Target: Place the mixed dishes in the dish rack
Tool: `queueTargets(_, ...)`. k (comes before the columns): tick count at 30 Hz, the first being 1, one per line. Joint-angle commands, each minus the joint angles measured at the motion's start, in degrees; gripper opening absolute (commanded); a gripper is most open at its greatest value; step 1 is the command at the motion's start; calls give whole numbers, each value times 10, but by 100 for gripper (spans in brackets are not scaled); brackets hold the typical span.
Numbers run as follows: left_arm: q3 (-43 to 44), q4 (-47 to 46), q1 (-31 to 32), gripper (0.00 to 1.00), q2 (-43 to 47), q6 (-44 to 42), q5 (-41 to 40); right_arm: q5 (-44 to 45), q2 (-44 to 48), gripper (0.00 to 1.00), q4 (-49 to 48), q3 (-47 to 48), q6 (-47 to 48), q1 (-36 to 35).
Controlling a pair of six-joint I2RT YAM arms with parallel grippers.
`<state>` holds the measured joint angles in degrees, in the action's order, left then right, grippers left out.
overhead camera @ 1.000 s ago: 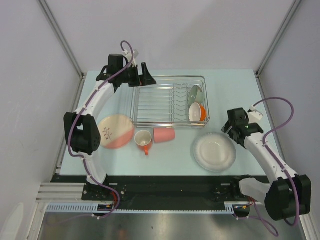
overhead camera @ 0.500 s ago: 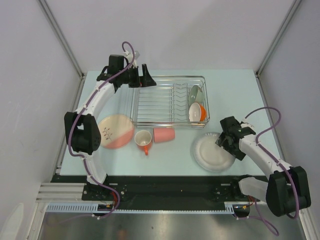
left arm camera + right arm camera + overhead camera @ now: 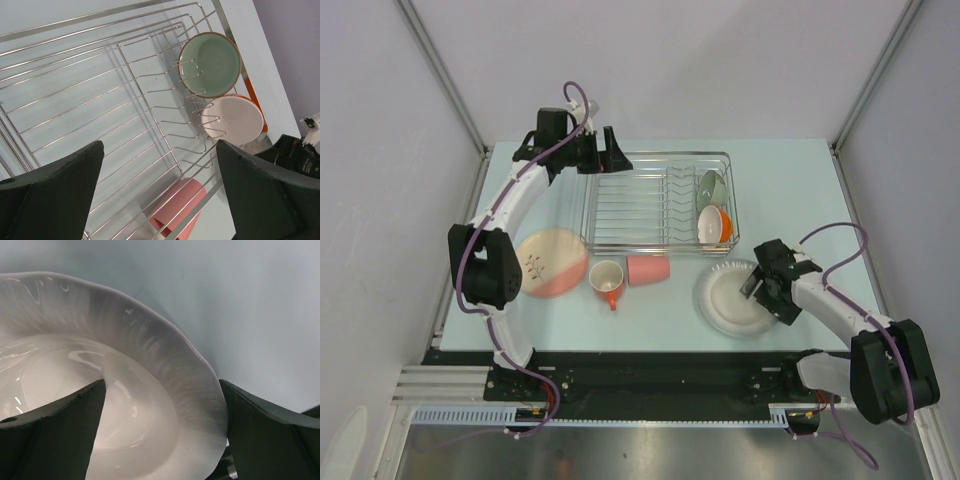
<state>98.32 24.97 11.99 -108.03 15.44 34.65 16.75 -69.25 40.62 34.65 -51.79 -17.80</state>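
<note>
The dish rack stands at the back middle. Upright at its right end are a pale green bowl and a small bowl, white inside and orange outside. In front of the rack lie a pink plate, an orange-handled mug and a pink tumbler. My left gripper hangs open over the rack's back left corner. My right gripper is open, straddling the right rim of the large whitish plate.
Grey walls and slanted metal posts close in the pale blue table. A black rail runs along the near edge between the arm bases. The right arm's black wrist shows at the left wrist view's edge.
My right arm swung left and down onto the whitish plate's rim, and the plate slid a little left. The left arm barely moved.
</note>
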Motion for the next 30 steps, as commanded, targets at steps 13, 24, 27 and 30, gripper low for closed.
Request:
queueTargets(13,54,4,2,100,-10,-7,-6,-118,222,74,-42,-147,-58,80)
queueTargets(24,60,3,5,100,-10,-10,-7,-123,239,27,-31,-149,-55,91)
queueTargets(27,60,2,5,100,-10,-12,-7,-114,253,15,-13,-150,-65,92)
queueTargets(30,58,0,5,100,-10,-14,-8,-109,273,6,0,-147,-68,92)
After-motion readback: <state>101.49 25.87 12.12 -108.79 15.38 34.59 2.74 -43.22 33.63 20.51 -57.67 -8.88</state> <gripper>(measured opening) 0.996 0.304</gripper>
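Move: The plate's middle lies about 8 cm to the right hand's left and hardly 1 cm ahead, level with its fingertips; the fingers straddle the plate's near right rim. The orange bowl in the dish rack is some 18 cm ahead and 14 cm left of that hand, the red cup about 7 cm ahead and 31 cm left. From the left hand, the plate is roughly 26 cm back, 33 cm right and 22 cm below. The right fingers, wide open with the outer one already at the plate's rim, close until they pinch the near right rim between them. Meanwhile the wrist rolls and tips back some 25 degrees, its left side rising. The hand stays low and eases back nearly 2 cm, then at the end comes about 1 cm forward, left and up with the rim. ##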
